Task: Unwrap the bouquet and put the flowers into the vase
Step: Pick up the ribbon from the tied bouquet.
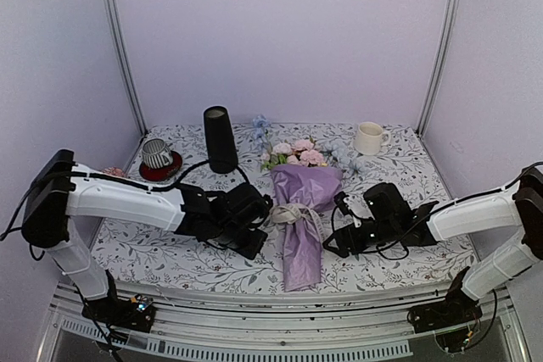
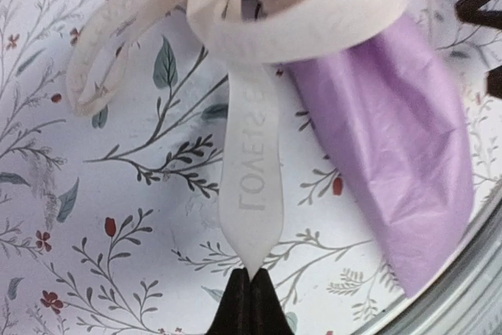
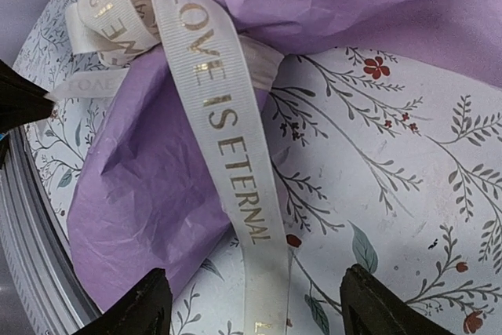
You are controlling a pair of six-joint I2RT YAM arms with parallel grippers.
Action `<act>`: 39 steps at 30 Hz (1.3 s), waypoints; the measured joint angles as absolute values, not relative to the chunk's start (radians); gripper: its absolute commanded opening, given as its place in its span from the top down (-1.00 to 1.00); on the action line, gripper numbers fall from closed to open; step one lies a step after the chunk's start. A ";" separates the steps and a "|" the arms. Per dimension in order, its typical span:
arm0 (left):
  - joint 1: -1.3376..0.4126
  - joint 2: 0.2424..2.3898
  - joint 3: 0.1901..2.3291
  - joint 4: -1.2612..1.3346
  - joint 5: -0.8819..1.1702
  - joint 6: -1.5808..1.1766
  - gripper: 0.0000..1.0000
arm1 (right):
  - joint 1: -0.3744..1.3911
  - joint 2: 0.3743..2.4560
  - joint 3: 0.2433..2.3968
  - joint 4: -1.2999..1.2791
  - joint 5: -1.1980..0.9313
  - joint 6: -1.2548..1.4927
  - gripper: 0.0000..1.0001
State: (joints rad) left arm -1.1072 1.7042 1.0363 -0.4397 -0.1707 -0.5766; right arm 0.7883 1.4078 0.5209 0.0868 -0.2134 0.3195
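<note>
The bouquet (image 1: 303, 201) lies in the middle of the table, its lilac paper cone (image 2: 392, 147) pointing toward the near edge. Its pink and white flowers (image 1: 297, 153) face the back wall. A cream ribbon (image 1: 291, 212) is tied in a bow round the cone. My left gripper (image 2: 251, 276) is shut on the tip of one ribbon tail (image 2: 251, 186), just left of the cone. My right gripper (image 3: 255, 304) stands open on the right side, with the gold-lettered tail (image 3: 227, 139) lying between its fingers (image 3: 145, 304). The tall black vase (image 1: 220, 139) stands upright at the back left.
A white mug (image 1: 368, 137) stands at the back right. A striped cup on a red saucer (image 1: 157, 155) sits at the back left. A metal rail (image 1: 280, 303) runs along the table's near edge, close to the cone's tip. Lilac walls enclose three sides.
</note>
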 measured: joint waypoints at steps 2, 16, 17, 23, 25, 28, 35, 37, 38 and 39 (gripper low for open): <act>-1.107 1.660 1.021 -0.411 -0.172 -0.577 1.00 | 0.792 1.442 0.545 0.089 -0.207 0.316 -0.39; -1.103 1.547 0.949 -0.354 -0.236 -0.604 1.00 | 0.798 1.602 0.647 0.141 -0.167 0.316 0.41; -1.102 1.545 0.949 -0.355 -0.241 -0.606 1.00 | 0.798 1.607 0.651 0.145 -0.166 0.315 0.48; -1.093 1.544 0.949 -0.357 -0.273 -0.616 1.00 | 0.799 1.617 0.667 0.169 -0.167 0.315 0.93; -1.093 1.542 0.949 -0.360 -0.282 -0.618 1.00 | 0.799 1.616 0.667 0.171 -0.157 0.320 0.94; -1.089 1.532 0.949 -0.371 -0.300 -0.620 1.00 | 0.799 1.599 0.666 0.169 -0.118 0.323 0.94; -1.054 1.442 0.910 -0.388 -0.329 -0.622 1.00 | 0.799 1.435 0.619 0.166 0.024 0.342 0.95; -1.042 1.412 0.896 -0.390 -0.331 -0.623 1.00 | 0.798 1.393 0.604 0.165 0.062 0.350 0.95; -1.033 1.394 0.887 -0.392 -0.332 -0.626 1.00 | 0.797 1.369 0.594 0.165 0.085 0.356 0.95; -1.028 1.380 0.882 -0.395 -0.335 -0.630 1.00 | 0.794 1.350 0.585 0.163 0.104 0.364 0.95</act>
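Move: The left hand already pinches the ribbon's left end; the ribbon knot lies about 8 cm ahead and 8 cm to its right, a couple of centimetres lower. From the open right hand, the free right ribbon tail is some 4 cm ahead and 3 cm left, just below; the knot is about 8 cm ahead, 9 cm left. The purple paper's narrow tail lies 3 cm behind and 7 cm left of that hand, the wide paper cone 15 cm ahead, 6 cm left. Forward and left, a touch down, the right hand goes about 5 cm to the loose ribbon tail, closing fully and pinching it, then lifts it some 6 cm while drawing right and a little farther forward. The left hand keeps its pinch on the other end, rising first, then drawing left, forward and up away from the knot, turning slightly counter-clockwise. ##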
